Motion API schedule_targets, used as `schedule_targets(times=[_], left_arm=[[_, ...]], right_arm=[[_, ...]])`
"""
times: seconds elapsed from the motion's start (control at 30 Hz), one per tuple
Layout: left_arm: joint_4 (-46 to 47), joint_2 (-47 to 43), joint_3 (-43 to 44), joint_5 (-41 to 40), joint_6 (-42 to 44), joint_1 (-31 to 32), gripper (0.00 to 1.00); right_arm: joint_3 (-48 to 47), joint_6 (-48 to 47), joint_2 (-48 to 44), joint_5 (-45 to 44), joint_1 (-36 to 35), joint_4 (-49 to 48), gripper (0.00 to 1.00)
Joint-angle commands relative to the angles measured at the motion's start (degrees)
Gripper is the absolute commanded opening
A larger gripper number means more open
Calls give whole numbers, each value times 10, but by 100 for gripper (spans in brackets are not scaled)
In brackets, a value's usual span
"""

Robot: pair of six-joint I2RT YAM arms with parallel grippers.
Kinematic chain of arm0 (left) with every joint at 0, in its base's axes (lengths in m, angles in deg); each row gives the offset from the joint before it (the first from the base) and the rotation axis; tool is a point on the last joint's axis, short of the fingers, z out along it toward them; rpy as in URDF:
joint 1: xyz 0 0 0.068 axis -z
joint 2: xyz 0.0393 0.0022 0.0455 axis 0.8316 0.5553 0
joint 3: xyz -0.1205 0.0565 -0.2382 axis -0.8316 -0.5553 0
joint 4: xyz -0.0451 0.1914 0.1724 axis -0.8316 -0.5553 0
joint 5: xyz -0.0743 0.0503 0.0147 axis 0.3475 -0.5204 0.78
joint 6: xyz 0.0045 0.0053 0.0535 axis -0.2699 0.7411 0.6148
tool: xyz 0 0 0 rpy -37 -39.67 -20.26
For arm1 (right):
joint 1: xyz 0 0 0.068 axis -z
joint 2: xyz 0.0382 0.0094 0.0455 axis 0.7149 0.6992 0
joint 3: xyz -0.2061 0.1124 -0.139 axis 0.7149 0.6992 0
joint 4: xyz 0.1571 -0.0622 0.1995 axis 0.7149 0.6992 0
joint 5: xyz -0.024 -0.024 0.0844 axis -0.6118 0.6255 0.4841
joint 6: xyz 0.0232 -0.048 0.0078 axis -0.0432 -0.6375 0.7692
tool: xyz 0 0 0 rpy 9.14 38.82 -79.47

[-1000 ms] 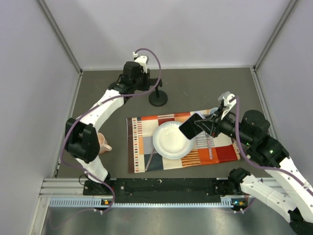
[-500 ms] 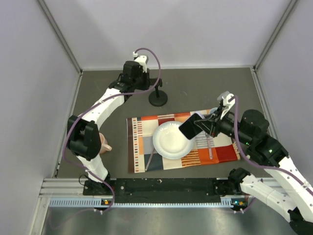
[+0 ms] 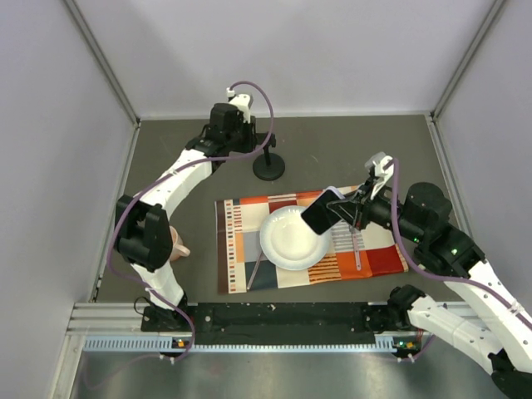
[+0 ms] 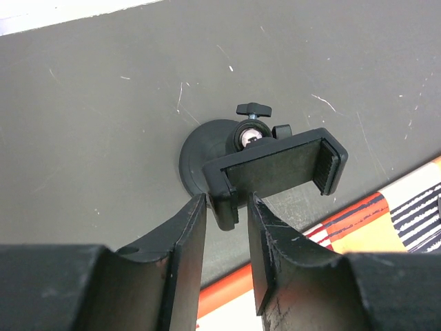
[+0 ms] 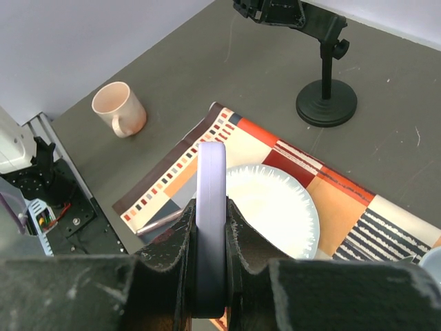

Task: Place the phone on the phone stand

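The phone [image 3: 322,211] is gripped on edge by my right gripper [image 3: 347,211], in the air above the white plate's right rim; its lavender edge [image 5: 211,172] stands upright between the shut fingers in the right wrist view. The black phone stand [image 3: 268,169] stands on the dark table beyond the placemat, disc base down. Its cradle [image 4: 279,165] faces the left wrist camera. My left gripper [image 3: 258,143] has its fingers closing round the cradle's left clamp end [image 4: 224,196]. The stand also shows in the right wrist view [image 5: 326,103], far from the phone.
A white plate [image 3: 287,249] sits on a striped orange placemat [image 3: 237,249]. Cutlery lies on the mat at the right [image 3: 357,249] and left [image 3: 254,270]. A pink mug [image 3: 178,243] stands by the left arm. Cell walls close in the table.
My right gripper has carried the phone a little left, toward the stand. The left arm and the stand have stayed put.
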Motion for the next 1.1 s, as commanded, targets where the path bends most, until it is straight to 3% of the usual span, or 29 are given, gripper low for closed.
schedule_targets(times=[0.0, 0.2, 0.3, 0.33, 0.43, 0.57, 0.67, 0.9, 1.07], left_arm=[[22, -10, 19, -2, 2, -4, 34], [26, -9, 17, 10, -3, -7, 28], [30, -8, 18, 10, -1, -7, 17], [33, -8, 17, 12, 1, -7, 8], [35, -10, 17, 12, 17, -8, 0], [38, -20, 12, 55, 37, -24, 0], [42, -20, 8, 107, 40, -41, 0], [89, -45, -35, 195, 102, -49, 0], [121, -53, -63, 292, 151, -51, 0]], right_arm=[[-19, -2, -6, 11, -1, -68, 0], [-17, -2, -1, 14, -2, -71, 0], [-20, -4, 10, 17, -1, -74, 0], [-22, -6, 24, 16, -1, -74, 0], [-38, -25, 68, 26, -1, -78, 0], [-96, -97, 155, 64, -1, -90, 0], [-146, -178, 228, 109, 11, -97, 0], [-221, -235, 400, 365, 121, -240, 0], [-329, -300, 512, 488, 142, -232, 0]])
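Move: The right hand holds the phone, with the phone stand's clamp about 26 cm ahead, 16 cm to its left and 12 cm lower. The plate lies roughly 2 cm ahead, 9 cm left and 30 cm down; the blue mug some 12 cm ahead, 11 cm right and 27 cm down. The left hand's part-open fingers are at the clamp's left end, its middle 4 cm to their right, level fore-and-aft and about 3 cm below. The right hand keeps its grip on the phone and, after a brief wait, sweeps it some 16 cm forward and 8 cm left towards the stand's clamp, dipping a couple of centimetres on the way and swinging about 20 degrees counter-clockwise. Meanwhile the left fingers close on the clamp's left end, edge 1–2 cm left, then come back right and slightly towards the base while turning about 15 degrees clockwise, bringing the clamp round towards the incoming phone. ##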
